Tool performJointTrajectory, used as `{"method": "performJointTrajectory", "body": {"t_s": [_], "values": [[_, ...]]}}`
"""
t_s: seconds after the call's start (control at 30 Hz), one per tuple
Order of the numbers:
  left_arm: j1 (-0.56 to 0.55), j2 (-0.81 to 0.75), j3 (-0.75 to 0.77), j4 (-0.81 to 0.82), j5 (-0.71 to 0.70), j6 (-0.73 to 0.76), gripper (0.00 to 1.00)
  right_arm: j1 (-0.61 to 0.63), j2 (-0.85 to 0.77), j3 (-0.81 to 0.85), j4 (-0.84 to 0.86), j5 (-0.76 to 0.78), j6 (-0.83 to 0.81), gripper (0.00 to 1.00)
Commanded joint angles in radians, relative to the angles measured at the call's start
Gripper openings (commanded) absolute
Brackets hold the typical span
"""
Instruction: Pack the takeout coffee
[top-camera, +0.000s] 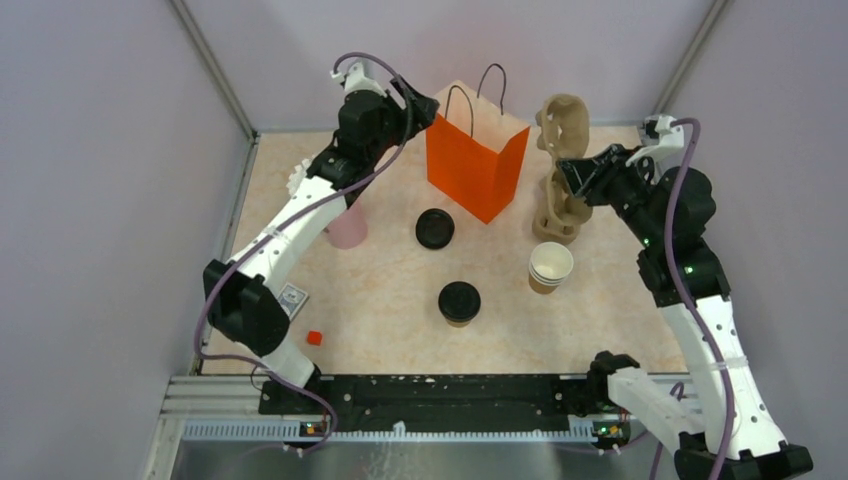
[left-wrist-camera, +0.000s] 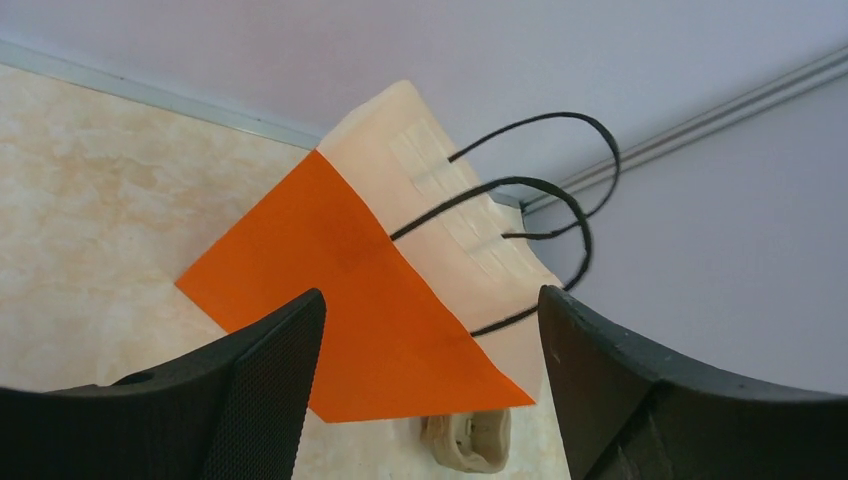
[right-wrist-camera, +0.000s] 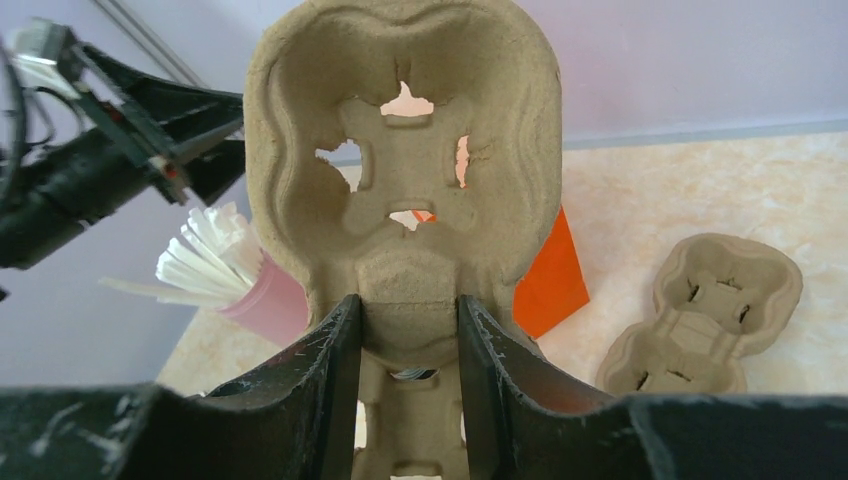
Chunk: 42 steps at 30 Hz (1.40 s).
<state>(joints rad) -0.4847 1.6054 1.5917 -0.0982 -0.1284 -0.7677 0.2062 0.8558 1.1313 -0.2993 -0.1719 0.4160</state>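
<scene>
The takeout coffee (top-camera: 459, 303), a brown paper cup with a black lid, stands on the table in front of the middle, away from both grippers. The orange bag (top-camera: 477, 165) stands open at the back. My left gripper (top-camera: 424, 106) hovers at the bag's upper left corner. In the left wrist view this gripper (left-wrist-camera: 430, 300) is open, with the orange bag (left-wrist-camera: 340, 270) just ahead of its fingers. My right gripper (right-wrist-camera: 410, 305) is shut on the narrow waist of a pulp cup carrier (right-wrist-camera: 400, 130) (top-camera: 565, 120), held upright beside the bag.
A loose black lid (top-camera: 435, 228) lies in front of the bag. A stack of lidless cups (top-camera: 550, 266) stands at the right, more pulp carriers (top-camera: 556, 222) just behind it. A pink cup of stirrers (top-camera: 346, 225) stands left; a small red block (top-camera: 314, 338) lies front left.
</scene>
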Motion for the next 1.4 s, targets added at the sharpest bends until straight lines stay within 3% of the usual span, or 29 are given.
{"method": "performJointTrajectory", "body": {"t_s": [0.0, 0.1, 0.3, 0.67, 1.0, 1.13, 1.23, 1.37], "values": [[0.07, 0.077, 0.053, -0.011, 0.063, -0.146, 0.81, -0.007, -0.013, 0.052, 0.036, -0.04, 0.018, 0.25], [0.113, 0.142, 0.096, 0.0, 0.108, -0.244, 0.76, -0.008, -0.012, 0.077, -0.001, -0.049, 0.017, 0.24], [0.115, 0.302, 0.26, 0.011, 0.204, -0.299, 0.74, -0.008, -0.01, 0.129, -0.094, -0.053, -0.031, 0.24], [0.111, 0.386, 0.338, -0.077, 0.26, -0.235, 0.67, -0.008, -0.02, 0.166, -0.12, -0.022, -0.062, 0.24], [0.11, 0.527, 0.571, -0.28, 0.347, -0.115, 0.61, -0.008, 0.038, 0.151, 0.027, -0.029, -0.042, 0.22], [0.109, 0.517, 0.542, -0.289, 0.347, -0.135, 0.49, -0.008, 0.079, 0.158, 0.092, -0.043, -0.069, 0.22], [0.107, 0.515, 0.544, -0.265, 0.382, -0.127, 0.33, -0.007, 0.113, 0.15, 0.184, -0.012, -0.083, 0.22], [0.103, 0.521, 0.574, -0.232, 0.442, -0.098, 0.29, -0.007, 0.181, 0.122, 0.389, -0.051, -0.062, 0.22]]}}
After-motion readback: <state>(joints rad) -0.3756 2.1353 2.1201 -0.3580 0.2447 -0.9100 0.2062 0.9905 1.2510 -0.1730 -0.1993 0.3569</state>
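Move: The left hand is going for the orange bag's left rim, some 9 cm ahead, 5 cm right and 9 cm below it. From that hand, the loose lid lies 6 cm back, 7 cm right, the straw cup 6 cm back, 14 cm left, both far below. The right hand holds a cup carrier; the bag's middle is about 22 cm ahead, 17 cm left, 24 cm below, the second carrier 14 cm ahead, 3 cm right on the table. Left hand reaches about 9 cm forward and down to the bag's left rim, fingers closing; right lifts held carrier. ##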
